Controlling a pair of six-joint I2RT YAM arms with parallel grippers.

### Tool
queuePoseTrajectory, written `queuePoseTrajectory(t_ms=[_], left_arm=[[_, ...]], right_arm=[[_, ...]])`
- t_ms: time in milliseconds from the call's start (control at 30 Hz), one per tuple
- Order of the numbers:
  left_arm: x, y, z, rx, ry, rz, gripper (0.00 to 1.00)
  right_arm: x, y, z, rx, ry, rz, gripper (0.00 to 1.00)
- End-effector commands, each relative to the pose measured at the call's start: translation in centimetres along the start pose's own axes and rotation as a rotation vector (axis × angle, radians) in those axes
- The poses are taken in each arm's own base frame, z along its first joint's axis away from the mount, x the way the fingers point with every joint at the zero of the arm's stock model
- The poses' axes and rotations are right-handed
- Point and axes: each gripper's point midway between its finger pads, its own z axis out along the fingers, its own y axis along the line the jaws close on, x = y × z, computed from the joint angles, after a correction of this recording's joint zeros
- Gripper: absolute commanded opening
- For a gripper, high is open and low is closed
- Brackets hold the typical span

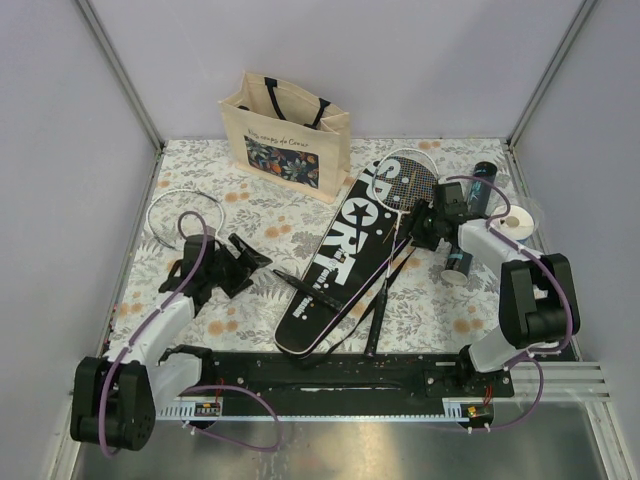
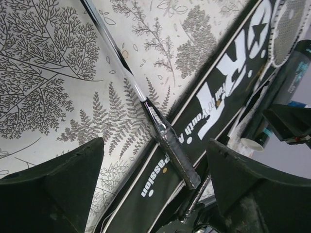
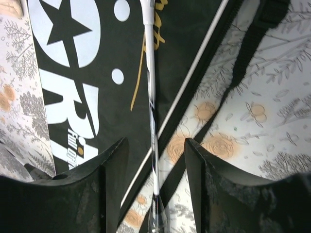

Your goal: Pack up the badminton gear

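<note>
A black cover [image 1: 338, 255] lettered "SPORT" lies at mid-table. One racket [image 1: 183, 215] lies to its left, and its black handle [image 2: 177, 158] rests on the cover's edge. My left gripper [image 1: 240, 265] hovers open over that handle end, which sits between the spread fingers [image 2: 63, 184] untouched. The second racket [image 1: 408, 178] lies with its head on the cover's top. Its thin white shaft [image 3: 151, 97] runs between my right gripper's [image 3: 155, 165] fingers, with a gap on both sides. The black tube [image 1: 481, 186] lies at the right.
A beige tote bag [image 1: 290, 135] stands at the back, left of the cover. A blue-and-white roll [image 1: 458, 265] and a clear round lid [image 1: 517, 220] lie by my right arm. The cover's black strap [image 3: 243, 53] trails over the floral cloth [image 1: 250, 195].
</note>
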Motion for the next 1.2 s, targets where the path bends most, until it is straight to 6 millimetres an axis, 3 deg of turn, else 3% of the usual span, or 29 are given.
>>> queuePoseTrajectory(t_ms=[0, 200, 400, 567, 667, 733, 833, 967, 1167], left_arm=[[-1.6, -0.7, 1.4, -0.023, -0.064, 0.007, 0.88], [-2.0, 0.5, 3.7, -0.112, -0.042, -0.013, 0.83], [-3.8, 1.2, 5.5, -0.205, -0.081, 0.012, 0.76], [-4.7, 3.1, 6.5, -0.326, -0.094, 0.029, 0.68], [-4.8, 3.8, 7.3, -0.358, -0.081, 0.035, 0.51], [-5.2, 3.3, 7.3, -0.365, -0.062, 0.100, 0.26], [-6.7, 3.1, 6.3, -0.411, -0.077, 0.228, 0.12], [-7.0, 1.8, 5.9, -0.350, -0.084, 0.291, 0.00], [-9.2, 3.1, 4.8, -0.462, -0.144, 0.313, 0.00]], right_arm=[[-0.5, 1.6, 1.7, -0.066, -0.013, 0.002, 0.56], [0.2, 0.9, 2.4, -0.048, 0.011, -0.011, 0.56], [0.2, 0.9, 2.3, -0.050, -0.004, -0.018, 0.55], [0.6, 0.7, 2.7, -0.051, 0.013, -0.024, 0.56], [0.2, 0.9, 2.4, -0.051, -0.001, -0.032, 0.56], [0.2, 1.0, 2.3, -0.055, -0.002, -0.034, 0.56], [0.5, 1.5, 2.0, -0.088, 0.013, -0.036, 0.56], [0.3, 1.8, 1.8, -0.098, 0.008, -0.035, 0.57], [0.5, 2.0, 1.5, -0.111, 0.010, -0.030, 0.57]])
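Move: The left racket's shaft, just above its handle, lies about 6 cm ahead of the left hand, 2 cm to its right and 6 cm below. From that hand the handle's middle, resting on the black cover, is 15 cm right and 2 cm back; the racket head 26 cm left and 21 cm out. For the right hand, the right racket's shaft is 2 cm ahead, 1 cm left and 4 cm below, the black cover's middle 13 cm left and 5 cm back, the tube 20 cm right and 2 cm out. The left racket's shaft is pinched just above the handle: the left hand sinks some 5 cm, then reaches about as far forward, low and open, and shuts its fingers, drifting left and rolling about 25 degrees, left side up, with a slight rise. The right hand sinks 2–3 cm over the right racket's shaft and hovers there, fingers half open astride it. ##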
